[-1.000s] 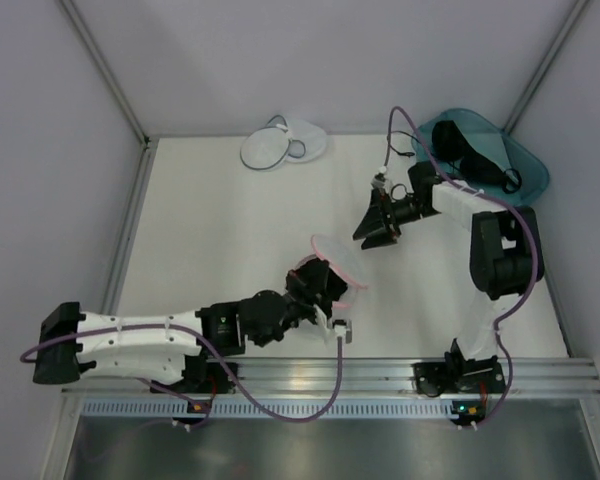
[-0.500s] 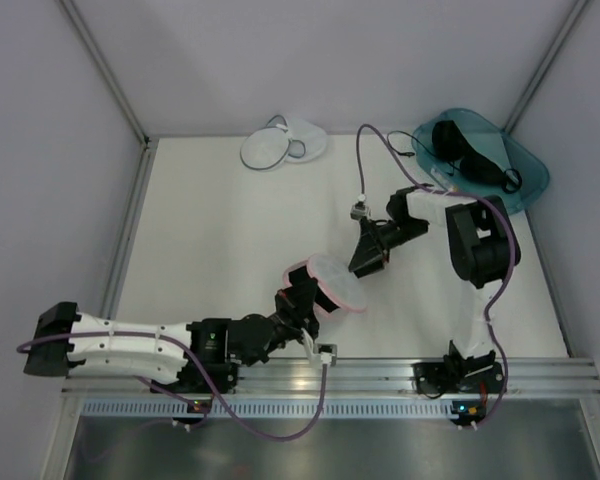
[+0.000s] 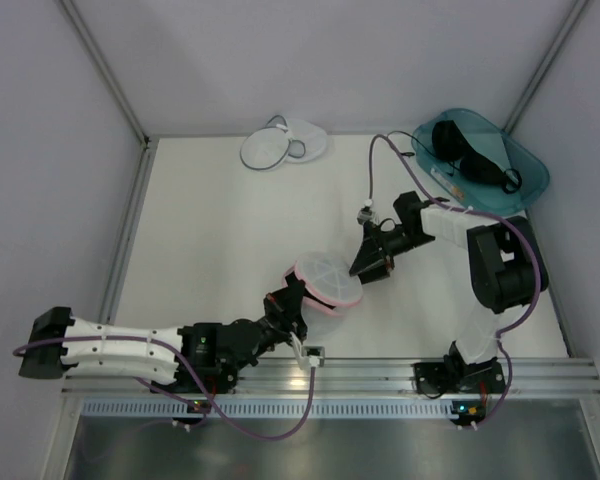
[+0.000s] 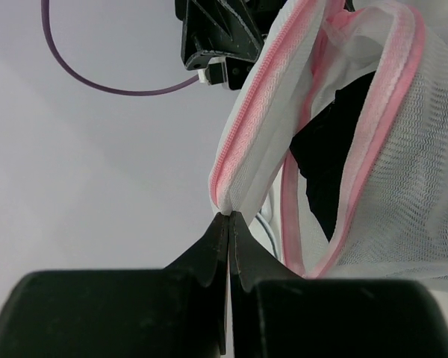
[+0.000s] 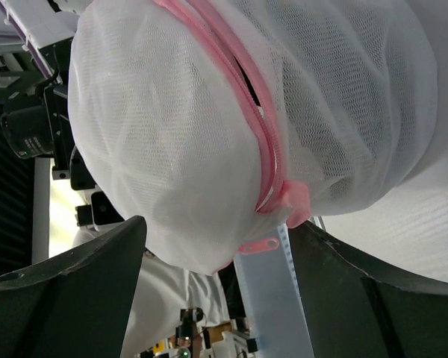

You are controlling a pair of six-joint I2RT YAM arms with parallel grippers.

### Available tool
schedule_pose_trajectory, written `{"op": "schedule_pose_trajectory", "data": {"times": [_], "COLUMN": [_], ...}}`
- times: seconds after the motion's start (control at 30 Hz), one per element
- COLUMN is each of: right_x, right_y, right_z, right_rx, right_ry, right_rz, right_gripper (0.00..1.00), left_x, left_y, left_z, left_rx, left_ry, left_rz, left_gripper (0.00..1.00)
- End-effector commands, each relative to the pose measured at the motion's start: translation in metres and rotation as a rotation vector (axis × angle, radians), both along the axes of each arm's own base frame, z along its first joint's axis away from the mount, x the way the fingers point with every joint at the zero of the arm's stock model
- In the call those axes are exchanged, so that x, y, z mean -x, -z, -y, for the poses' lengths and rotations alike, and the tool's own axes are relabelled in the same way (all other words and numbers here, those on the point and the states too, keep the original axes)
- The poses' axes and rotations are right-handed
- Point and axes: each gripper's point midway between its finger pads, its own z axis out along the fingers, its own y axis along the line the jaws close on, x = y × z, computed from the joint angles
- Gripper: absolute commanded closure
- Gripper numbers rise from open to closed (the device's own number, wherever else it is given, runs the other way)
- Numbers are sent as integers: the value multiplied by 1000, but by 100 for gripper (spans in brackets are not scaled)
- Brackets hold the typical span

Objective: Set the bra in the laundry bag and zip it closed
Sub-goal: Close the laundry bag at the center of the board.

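Note:
My left gripper [image 3: 288, 297] [image 4: 229, 216] is shut on the zip edge of a round white mesh bag with a pink rim [image 3: 325, 275] [image 4: 403, 149], holding it above the table's middle. Black fabric [image 4: 336, 149] shows inside through the bag's gaping zip. My right gripper [image 3: 368, 268] [image 5: 218, 231] is open, its fingers on either side of the bag's lower end [image 5: 172, 112], by the pink zip pull [image 5: 257, 245]. The grey-rimmed laundry bag [image 3: 280, 145] lies flat at the back of the table. A black bra [image 3: 470, 150] lies in the bin.
A teal plastic bin [image 3: 535, 165] stands at the back right corner. Metal frame posts and pale walls close in the table on three sides. A purple cable [image 3: 375, 170] loops above the right arm.
The left arm has drawn the pink-rimmed bag a little left and toward the near edge. The right gripper has come from farther back down to the bag's right side.

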Motion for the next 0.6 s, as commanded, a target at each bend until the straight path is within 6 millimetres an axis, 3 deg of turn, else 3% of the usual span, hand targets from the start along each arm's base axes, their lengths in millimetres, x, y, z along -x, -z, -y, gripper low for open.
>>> {"op": "schedule_pose_trajectory", "data": {"times": [0.0,0.1,0.23,0.4,0.57], "right_x": [-11,-16,-21,-22,-21], "right_y": [4,13,10,-7,-7], "right_z": [-11,-10,-14,-20,-24], "right_rx": [-18,7,-19,-75,-77], "right_ry": [-7,-18,-15,-29,-39], "right_rz": [44,52,54,77,91], "right_gripper": [23,22,23,41,43], "left_x": [1,1,1,4,4], "left_y": [-9,-7,-5,1,7], "left_z": [-2,-6,-9,-10,-12], "left_rx": [49,53,54,45,46], "left_ry": [4,-2,3,22,21], "left_rz": [14,16,20,22,10], "left_gripper": [100,100,100,100,100]}}
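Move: The pink zip end of the laundry bag is right in front of the open right gripper, about 3 cm to its left, roughly 2 cm lower and level fore and aft. The bag's middle is some 7 cm left of that hand, 1 cm back and 4 cm lower. The black bra shows in the slit about 7 cm left and 5 cm back. From the left hand, the zip end lies about 10 cm right, 4 cm ahead and 9 cm below. Down about 2 cm, then back up nearly 1 cm, the right hand eases forward and left by some 1.5 cm each, bringing its fingers in around the zip end and closing them only partway; whether they touch cannot be seen. The left hand, still pinching the bag's far corner with shut fingers, drifts slightly left and down. ##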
